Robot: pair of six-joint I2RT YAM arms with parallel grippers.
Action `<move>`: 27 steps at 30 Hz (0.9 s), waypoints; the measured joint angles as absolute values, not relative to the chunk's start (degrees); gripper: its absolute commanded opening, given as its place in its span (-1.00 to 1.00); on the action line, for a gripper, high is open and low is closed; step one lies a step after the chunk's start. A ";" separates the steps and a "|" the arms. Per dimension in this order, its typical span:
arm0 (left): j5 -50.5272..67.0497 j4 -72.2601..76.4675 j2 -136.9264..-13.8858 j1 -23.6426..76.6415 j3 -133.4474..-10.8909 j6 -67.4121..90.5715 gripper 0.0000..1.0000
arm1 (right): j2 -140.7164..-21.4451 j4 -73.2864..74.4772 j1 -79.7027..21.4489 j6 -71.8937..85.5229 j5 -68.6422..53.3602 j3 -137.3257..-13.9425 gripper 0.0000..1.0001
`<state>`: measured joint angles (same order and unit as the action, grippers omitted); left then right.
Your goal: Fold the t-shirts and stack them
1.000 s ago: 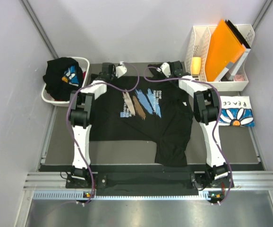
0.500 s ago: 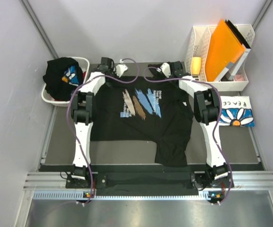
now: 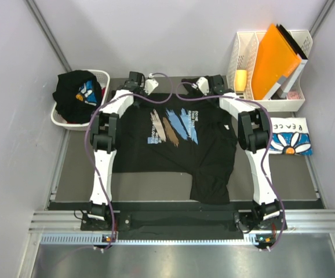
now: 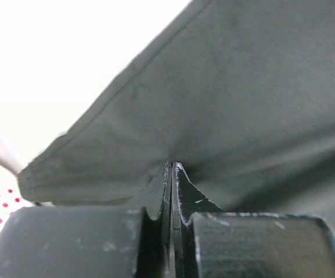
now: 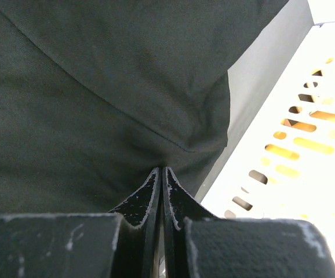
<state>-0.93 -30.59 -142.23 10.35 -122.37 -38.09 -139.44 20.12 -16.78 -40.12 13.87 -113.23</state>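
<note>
A black t-shirt [image 3: 173,145] with a blue, white and tan brush-stroke print lies spread on the dark mat, its near sleeve spread flat toward the near edge. My left gripper [image 3: 133,91] is at its far left hem corner. In the left wrist view the left gripper [image 4: 171,166] is shut, pinching black cloth [image 4: 243,104] at its tips. My right gripper [image 3: 215,92] is at the far right shoulder. The right wrist view has the right gripper [image 5: 161,169] shut on a fold of the same shirt [image 5: 98,87]. A folded white daisy tee [image 3: 289,136] lies at the right.
A white laundry basket [image 3: 60,119] at the far left holds another crumpled black tee [image 3: 75,92]. A white file rack [image 3: 269,104] with an orange folder [image 3: 275,55] stands at the far right, its slotted wall [image 5: 295,150] close beside my right gripper. Grey walls enclose the table.
My left gripper has shifted a little to the right, tugging the shirt's left hem corner with it. The right arm has stayed put.
</note>
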 measured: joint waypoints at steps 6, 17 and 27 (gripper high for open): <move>-7.73 -24.23 -142.12 12.01 -119.17 -39.20 -1.00 | -139.72 18.87 -17.21 -42.44 16.75 -113.43 -1.00; -16.64 -15.49 -142.63 13.54 -115.68 -41.25 -1.00 | -145.51 12.60 -17.52 -49.58 22.41 -117.93 -1.00; -25.47 -9.28 -148.44 13.87 -120.81 -45.12 -1.00 | -149.51 4.25 -17.43 -55.05 26.70 -119.96 -1.00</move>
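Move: Both hands already grip the t-shirt's far side low over the table. The table's far edge is about 9 cm ahead of each. The laundry basket's middle lies some 26 cm left of the left hand and 3 cm nearer. The white box's middle is about 25 cm right of the right hand and 6 cm farther out. The shirt's print lies roughly 20 cm back from the left hand and 27 cm to its right. Both hands, fingers shut on the t-shirt, drag it forward about 5 cm towards the far edge, drawing slightly apart. ##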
